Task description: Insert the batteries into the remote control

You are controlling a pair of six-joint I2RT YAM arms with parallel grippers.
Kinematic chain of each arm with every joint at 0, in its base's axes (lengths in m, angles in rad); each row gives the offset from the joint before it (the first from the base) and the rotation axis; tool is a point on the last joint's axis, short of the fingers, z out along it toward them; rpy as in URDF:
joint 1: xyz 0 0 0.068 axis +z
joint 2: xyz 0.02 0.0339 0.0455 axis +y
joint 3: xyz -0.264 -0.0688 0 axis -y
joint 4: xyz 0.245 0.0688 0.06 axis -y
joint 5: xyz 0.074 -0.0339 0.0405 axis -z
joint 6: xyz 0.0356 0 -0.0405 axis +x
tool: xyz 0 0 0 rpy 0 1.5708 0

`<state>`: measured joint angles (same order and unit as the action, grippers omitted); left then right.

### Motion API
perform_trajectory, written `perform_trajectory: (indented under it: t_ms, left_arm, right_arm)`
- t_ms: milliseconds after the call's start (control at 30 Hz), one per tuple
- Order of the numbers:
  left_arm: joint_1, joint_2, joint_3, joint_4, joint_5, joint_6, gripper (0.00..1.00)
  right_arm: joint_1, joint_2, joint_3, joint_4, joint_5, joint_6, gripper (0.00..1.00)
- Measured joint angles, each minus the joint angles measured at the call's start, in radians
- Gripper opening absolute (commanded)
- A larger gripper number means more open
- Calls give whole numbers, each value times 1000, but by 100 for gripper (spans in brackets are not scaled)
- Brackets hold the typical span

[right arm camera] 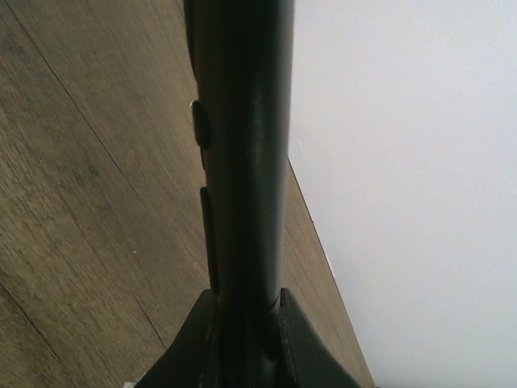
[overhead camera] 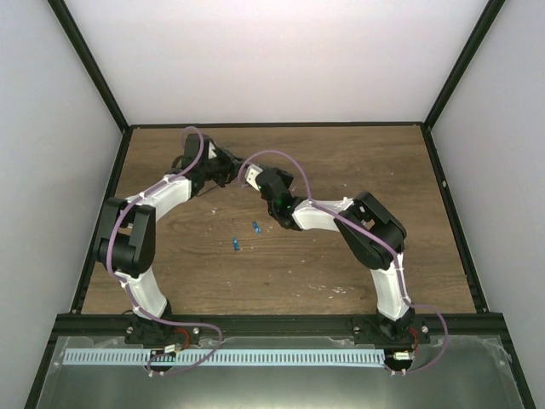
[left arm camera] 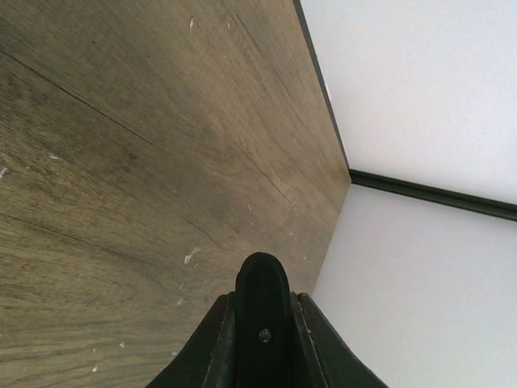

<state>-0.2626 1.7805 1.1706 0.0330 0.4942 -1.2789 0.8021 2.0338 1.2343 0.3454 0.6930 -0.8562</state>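
Two small blue batteries (overhead camera: 235, 244) (overhead camera: 255, 227) lie apart on the wooden table in front of both grippers. In the right wrist view, my right gripper (right arm camera: 245, 293) is shut on the remote control (right arm camera: 242, 121), a long black bar running away from the jaws, small buttons along its left edge. My left gripper (left arm camera: 262, 296) is shut on a black rounded end (left arm camera: 262, 276) with a small screw, which looks like the remote's other end. Seen from above, the left gripper (overhead camera: 223, 167) and right gripper (overhead camera: 257, 181) meet at the back centre, above the table.
The wooden table (overhead camera: 341, 162) is bounded by a black frame and white walls on three sides. A black frame rail (left arm camera: 436, 194) shows close ahead of the left gripper. A perforated strip (overhead camera: 221, 356) lies across the metal shelf by the arm bases.
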Motion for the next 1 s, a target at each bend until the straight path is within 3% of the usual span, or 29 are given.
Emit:
perform_trajectory:
  t_ms: [133, 300, 400, 467, 667, 800, 1000]
  left_arm:
    - [0, 0, 6, -9, 0, 6, 9]
    - [0, 0, 16, -12, 0, 20, 9]
    - [0, 0, 21, -12, 0, 29, 8]
    - [0, 0, 21, -12, 0, 36, 8]
    - [17, 0, 21, -12, 9, 90, 6]
    - [54, 1, 21, 8, 59, 158, 6]
    - [121, 1, 21, 95, 244, 332, 7]
  right_arm:
    - [0, 0, 1, 1, 0, 1, 16]
    - [0, 0, 1, 6, -6, 19, 55]
    - [0, -1, 1, 13, -12, 30, 85]
    - [0, -5, 0, 15, -20, 39, 98]
    - [-18, -87, -18, -32, -127, 117, 100]
    - [-68, -215, -45, -112, -329, 229, 100]
    - [-195, -398, -115, -203, -674, 290, 100]
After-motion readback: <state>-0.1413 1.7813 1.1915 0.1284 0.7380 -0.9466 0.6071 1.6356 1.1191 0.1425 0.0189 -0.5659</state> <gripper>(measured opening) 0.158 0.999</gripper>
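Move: The remote spans the gap between both closed grippers. Its middle lies about 6 cm to the left hand's right, and about 5 cm to the right hand's left, about level with each fore-and-aft and in height. Down on the table, some 12 cm below the right hand, the nearer battery lies about 17 cm back and 5 cm left of that hand; the other battery is roughly 22 cm back and 10 cm left. Up and slightly back goes the right hand, about 9 cm, once its fingers have opened wide and let go of the remote; its wrist rolls and turns as it withdraws. The left hand keeps its pinch near the remote's other end, nearly still at first, then rises some 4 cm and shifts a little left, tilting its fingertips up and turning clockwise. ##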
